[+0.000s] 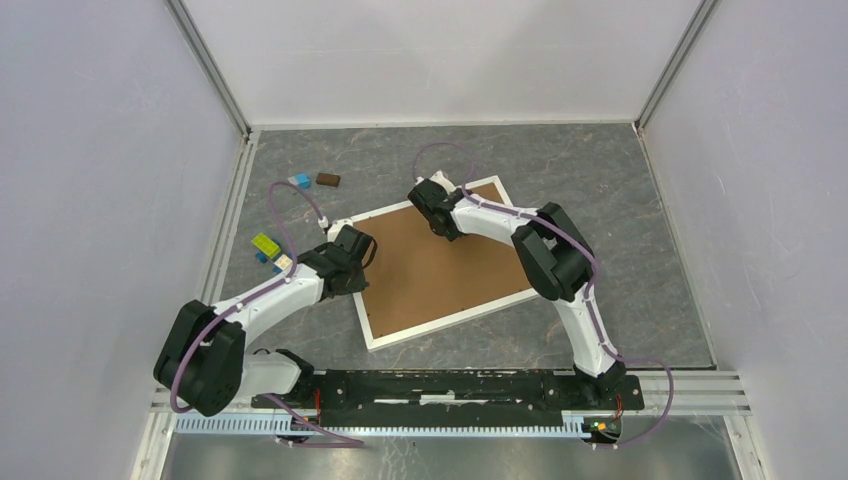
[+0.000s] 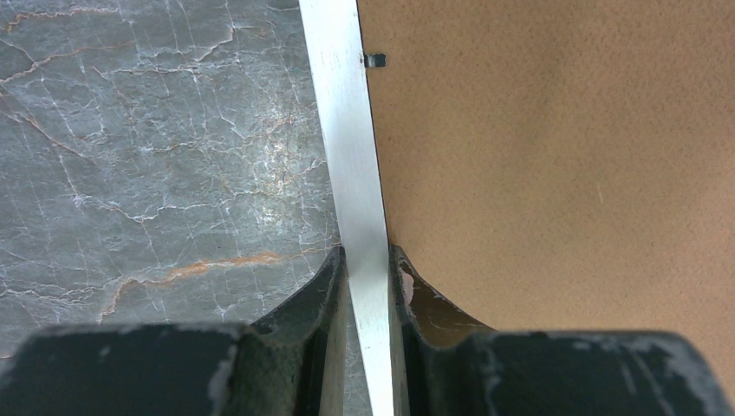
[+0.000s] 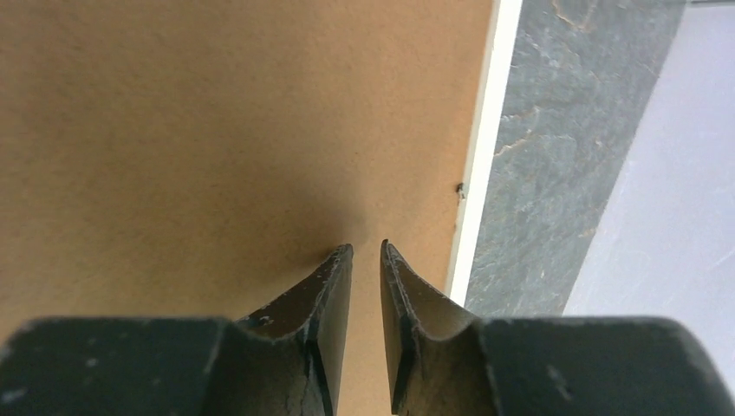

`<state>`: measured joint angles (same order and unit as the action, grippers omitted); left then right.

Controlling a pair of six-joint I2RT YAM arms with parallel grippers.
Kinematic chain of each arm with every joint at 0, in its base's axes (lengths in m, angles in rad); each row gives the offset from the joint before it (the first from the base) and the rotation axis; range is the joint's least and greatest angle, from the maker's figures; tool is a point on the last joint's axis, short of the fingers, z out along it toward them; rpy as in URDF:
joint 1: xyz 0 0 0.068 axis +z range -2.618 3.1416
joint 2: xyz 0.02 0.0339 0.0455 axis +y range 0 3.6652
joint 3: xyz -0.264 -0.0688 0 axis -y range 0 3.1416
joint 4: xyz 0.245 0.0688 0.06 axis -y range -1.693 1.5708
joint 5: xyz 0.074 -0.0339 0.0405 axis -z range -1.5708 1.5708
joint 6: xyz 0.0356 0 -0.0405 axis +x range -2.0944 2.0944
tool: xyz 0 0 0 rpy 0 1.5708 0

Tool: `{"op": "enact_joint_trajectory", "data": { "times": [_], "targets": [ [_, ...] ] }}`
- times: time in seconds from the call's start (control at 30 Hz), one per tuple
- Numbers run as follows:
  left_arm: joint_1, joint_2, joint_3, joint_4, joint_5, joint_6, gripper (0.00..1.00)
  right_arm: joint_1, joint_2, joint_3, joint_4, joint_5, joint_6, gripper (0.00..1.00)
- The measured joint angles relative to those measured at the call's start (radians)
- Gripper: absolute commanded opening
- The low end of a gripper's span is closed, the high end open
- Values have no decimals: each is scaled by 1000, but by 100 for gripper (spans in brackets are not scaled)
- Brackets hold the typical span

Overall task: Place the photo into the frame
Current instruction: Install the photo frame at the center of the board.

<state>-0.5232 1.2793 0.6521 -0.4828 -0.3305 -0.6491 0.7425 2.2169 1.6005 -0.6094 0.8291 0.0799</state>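
The white frame (image 1: 450, 320) lies tilted on the grey marble table, filled by a plain brown backing board (image 1: 440, 265). The photo is hidden. My left gripper (image 1: 358, 262) is at the frame's left side. In the left wrist view it (image 2: 368, 256) is shut on the white frame edge (image 2: 351, 156), one finger on the table side and one over the board (image 2: 555, 173). My right gripper (image 1: 440, 228) is over the board's far part. Its jaws (image 3: 367, 250) stand a narrow gap apart with only board (image 3: 217, 130) between them, close to the frame's rim (image 3: 485, 139).
Small blocks lie left of the frame: a yellow-green one (image 1: 265, 243), a blue one (image 1: 298, 180) and a brown one (image 1: 328, 180). A small metal tab (image 2: 374, 60) sits at the board's edge. Enclosure walls ring the table.
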Motion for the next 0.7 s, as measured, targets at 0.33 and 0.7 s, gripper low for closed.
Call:
{"op": "enact_joint_trajectory", "data": {
  "times": [0.33, 0.7],
  "targets": [
    [0, -4, -1, 0, 0, 0, 2, -101, -260, -143, 33, -439, 40, 76],
    [1, -29, -28, 35, 17, -1, 24, -516, -660, -679, 337, -816, 122, 82]
  ]
}}
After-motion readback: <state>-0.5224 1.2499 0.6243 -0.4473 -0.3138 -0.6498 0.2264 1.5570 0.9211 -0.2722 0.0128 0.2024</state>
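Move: Low over the brown board, the right hand has the frame's right rail, at the stretch beside the lower clip, about 11 cm to its right and 4 cm back, at nearly its own height. The frame's far right corner is roughly 12 cm ahead and 7 cm right of the hand, the near right corner some 10 cm back and 15 cm right. From the left hand, which grips the left rail, that stretch of right rail lies about 27 cm right and 8 cm ahead. Lifting off the board area in an arc of about 5 cm, the right hand swings right some 11 cm and back about 5 cm, then dips again over the frame's right rail. On the way its fingers open wide and the hand rolls nearly 50 degrees, its left side rising, so that they straddle the rail from above. The left fingers keep their pinch on the left rail. ##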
